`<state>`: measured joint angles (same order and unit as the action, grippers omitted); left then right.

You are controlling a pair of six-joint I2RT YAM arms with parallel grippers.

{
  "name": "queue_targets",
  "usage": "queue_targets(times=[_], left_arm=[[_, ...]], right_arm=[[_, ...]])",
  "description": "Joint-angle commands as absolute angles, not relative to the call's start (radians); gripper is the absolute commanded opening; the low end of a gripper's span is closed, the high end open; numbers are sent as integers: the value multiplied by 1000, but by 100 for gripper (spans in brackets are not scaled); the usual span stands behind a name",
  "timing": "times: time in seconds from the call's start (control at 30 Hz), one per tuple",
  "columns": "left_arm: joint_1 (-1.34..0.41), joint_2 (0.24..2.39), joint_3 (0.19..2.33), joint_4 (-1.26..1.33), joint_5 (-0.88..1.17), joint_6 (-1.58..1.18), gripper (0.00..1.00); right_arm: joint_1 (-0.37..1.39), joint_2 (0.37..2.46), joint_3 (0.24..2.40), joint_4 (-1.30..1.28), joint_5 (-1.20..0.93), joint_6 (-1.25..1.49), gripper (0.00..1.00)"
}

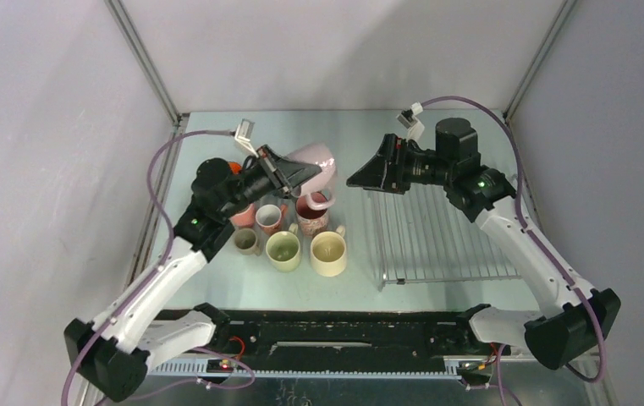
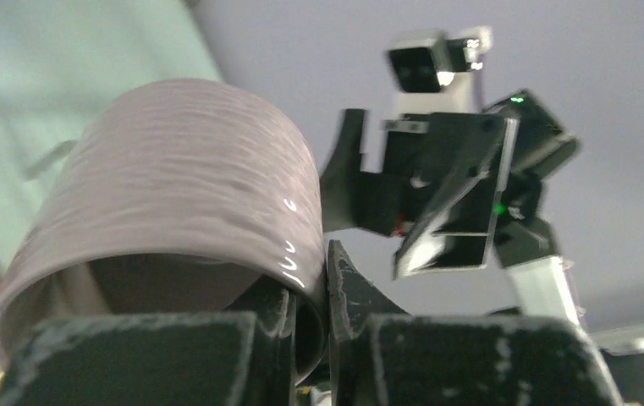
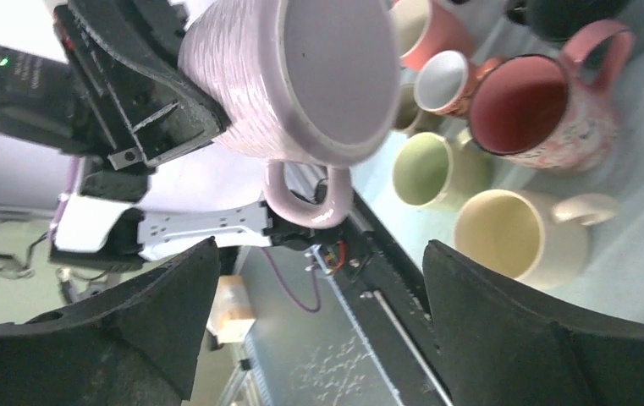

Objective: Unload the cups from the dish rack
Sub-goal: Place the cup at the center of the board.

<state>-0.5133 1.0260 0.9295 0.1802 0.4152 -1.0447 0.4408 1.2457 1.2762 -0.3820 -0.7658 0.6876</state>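
A lilac cup [image 1: 322,158] hangs tilted in the air above the table, with my left gripper [image 1: 301,174] shut on its wall. In the left wrist view one finger sits inside the lilac cup [image 2: 183,186] and the other outside, where my left gripper [image 2: 328,292] pinches the rim. My right gripper [image 1: 360,176] stands open just right of that cup, apart from it. From the right wrist the lilac cup [image 3: 301,76] shows its handle pointing down, above my open right gripper [image 3: 318,258]. The dish rack [image 1: 445,228] lies flat at the right with no cup on it.
Several cups stand grouped left of the rack: a speckled pink one [image 1: 311,216], a pale yellow one [image 1: 328,252], a pale green one [image 1: 283,249], a small grey one [image 1: 246,241] and two pink ones [image 1: 269,218]. An orange cup [image 1: 233,167] peeks out behind my left arm.
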Motion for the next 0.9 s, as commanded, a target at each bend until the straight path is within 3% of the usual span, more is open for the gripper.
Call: queue_targets(times=[0.0,0.37,0.5,0.87], left_arm=[[-495,879,989,-140,224,-841,0],[-460,729,1080,-883,-312,-734,0],[-422,736,1074,-1016,-466,-731,0],[-216,830,897,-940,-371,-683,0]], right_arm=[[443,1179,1281,-513,-585,569,97],[448,1138,1270,-608,-433,475,98],[449,1143,1256,-603,-430,470,98],[448,1156,1243,-609,-416,439,98]])
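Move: The left hand already pinches the pale mauve cup's wall; the free spot it is taken to, at the board's near-left corner, lies about 27 cm to its left, 2 cm back and some 37 cm below. Around that spot, all roughly 36 cm below this hand, stand the small olive cup, 17 cm left and 2 cm ahead, the green cup, 7 cm left and level with it, and the pink cup, 20 cm left and 11 cm ahead. From the empty right hand the spot is some 37 cm left, 2 cm back and 33 cm down. The left hand keeps its pinch on the mauve cup's wall and sweeps about 25 cm left while sinking nearly 20 cm and drawing back some 5 cm, passing high over the standing cups towards the near-left corner as the wrist turns the fingers from level and pointing right to forward and steeply down, easing off near the end. The right hand, already open and clear of the cup, withdraws about 5 cm to the right and 5 cm down, fingers staying wide open. ##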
